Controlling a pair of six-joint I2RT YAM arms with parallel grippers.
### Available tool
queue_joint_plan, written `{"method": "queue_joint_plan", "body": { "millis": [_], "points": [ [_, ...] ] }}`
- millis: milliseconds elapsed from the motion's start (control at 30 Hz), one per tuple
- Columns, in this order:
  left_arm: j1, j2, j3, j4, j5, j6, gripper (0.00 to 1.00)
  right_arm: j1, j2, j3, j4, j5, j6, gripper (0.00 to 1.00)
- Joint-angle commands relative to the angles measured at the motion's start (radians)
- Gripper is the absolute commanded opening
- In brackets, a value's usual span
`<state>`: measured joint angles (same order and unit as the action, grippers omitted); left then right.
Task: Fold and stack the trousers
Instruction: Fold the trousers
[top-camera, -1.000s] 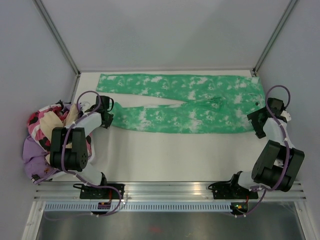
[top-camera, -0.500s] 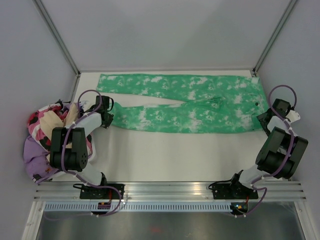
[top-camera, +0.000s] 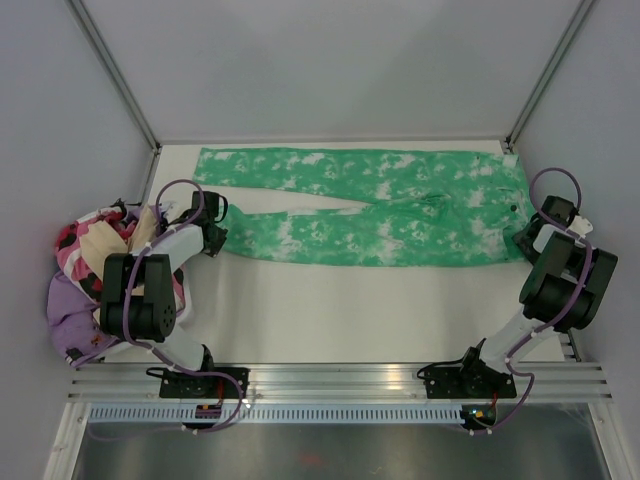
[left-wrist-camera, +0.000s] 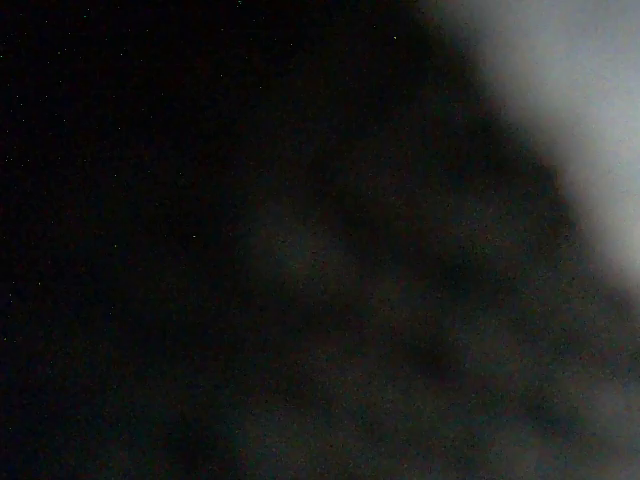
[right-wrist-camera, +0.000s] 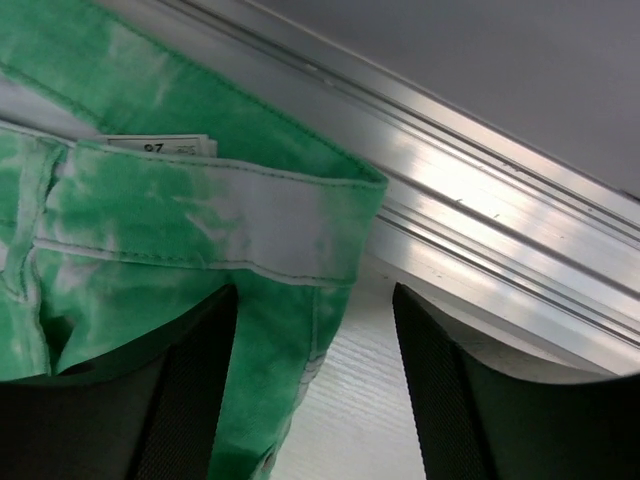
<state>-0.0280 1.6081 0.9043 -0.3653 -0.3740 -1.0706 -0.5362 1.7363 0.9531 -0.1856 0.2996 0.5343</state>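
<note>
The trousers (top-camera: 370, 205), green with white mottling, lie flat across the back of the table, waist to the right and both legs stretched left. The small dark button (top-camera: 512, 208) is at the waist. My right gripper (top-camera: 527, 240) is at the near right corner of the waist. In the right wrist view it (right-wrist-camera: 312, 300) is open, its black fingers (right-wrist-camera: 195, 380) astride the waistband corner (right-wrist-camera: 250, 215) low over the table. My left gripper (top-camera: 213, 240) is at the hem of the near leg. The left wrist view is almost black, so its jaws are hidden.
A pile of pink, purple and cream clothes (top-camera: 85, 285) lies off the table's left edge beside the left arm. An aluminium frame rail (right-wrist-camera: 480, 190) runs close behind the waistband at the right edge. A white size label (right-wrist-camera: 160, 146) shows inside the waist.
My right arm has swung outward toward the right edge, keeping its gripper by the waist corner. The left arm and the trousers have not moved.
</note>
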Motion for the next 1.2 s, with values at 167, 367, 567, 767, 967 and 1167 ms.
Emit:
{"method": "queue_joint_plan", "body": {
  "millis": [167,367,567,767,967,1167],
  "points": [
    [0.132,-0.01,0.064,0.022,-0.22,0.057,0.02,-0.005,0.045,0.046,0.055,-0.007,-0.025,0.32],
    [0.116,-0.04,0.064,0.078,-0.163,0.079,0.02,-0.005,0.026,0.061,0.048,-0.031,-0.022,0.03],
    [0.042,-0.057,0.142,0.153,-0.123,0.193,0.02,-0.005,-0.05,0.07,-0.024,-0.036,-0.028,0.0],
    [-0.082,-0.105,0.196,0.106,-0.212,0.169,0.02,-0.005,-0.116,0.096,-0.075,-0.033,-0.048,0.0],
    [-0.085,-0.14,0.252,0.023,-0.309,0.127,0.02,-0.005,-0.149,0.189,-0.109,-0.069,-0.082,0.0],
    [-0.085,-0.091,0.292,0.029,-0.301,0.167,0.02,-0.002,-0.12,0.25,-0.098,-0.123,-0.076,0.0]
  ]
}}
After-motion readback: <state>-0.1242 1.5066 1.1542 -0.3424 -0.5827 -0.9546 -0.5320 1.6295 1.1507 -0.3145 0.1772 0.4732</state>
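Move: The left gripper, already shut on the near leg's hem, has the far leg's hem about 20 cm ahead, 8 cm left and 2 cm below; the clothes basket stands about 24 cm to its left and 9 cm back. The open right gripper has the waistband's near corner about 1 cm ahead, level sideways and 1 cm below. The waistband's far corner is some 24 cm ahead of that gripper and 2 cm right. Shut the right gripper on the near corner of the waistband, easing 1 cm forward as it closes, while the left keeps its pinch on the near leg's hem. Then raise both together and carry them towards the trousers' far side: the left about 14 cm up and 7 forward, tipping its fingers roughly 20 degrees outward, the right about 9 cm up and 4 forward. ##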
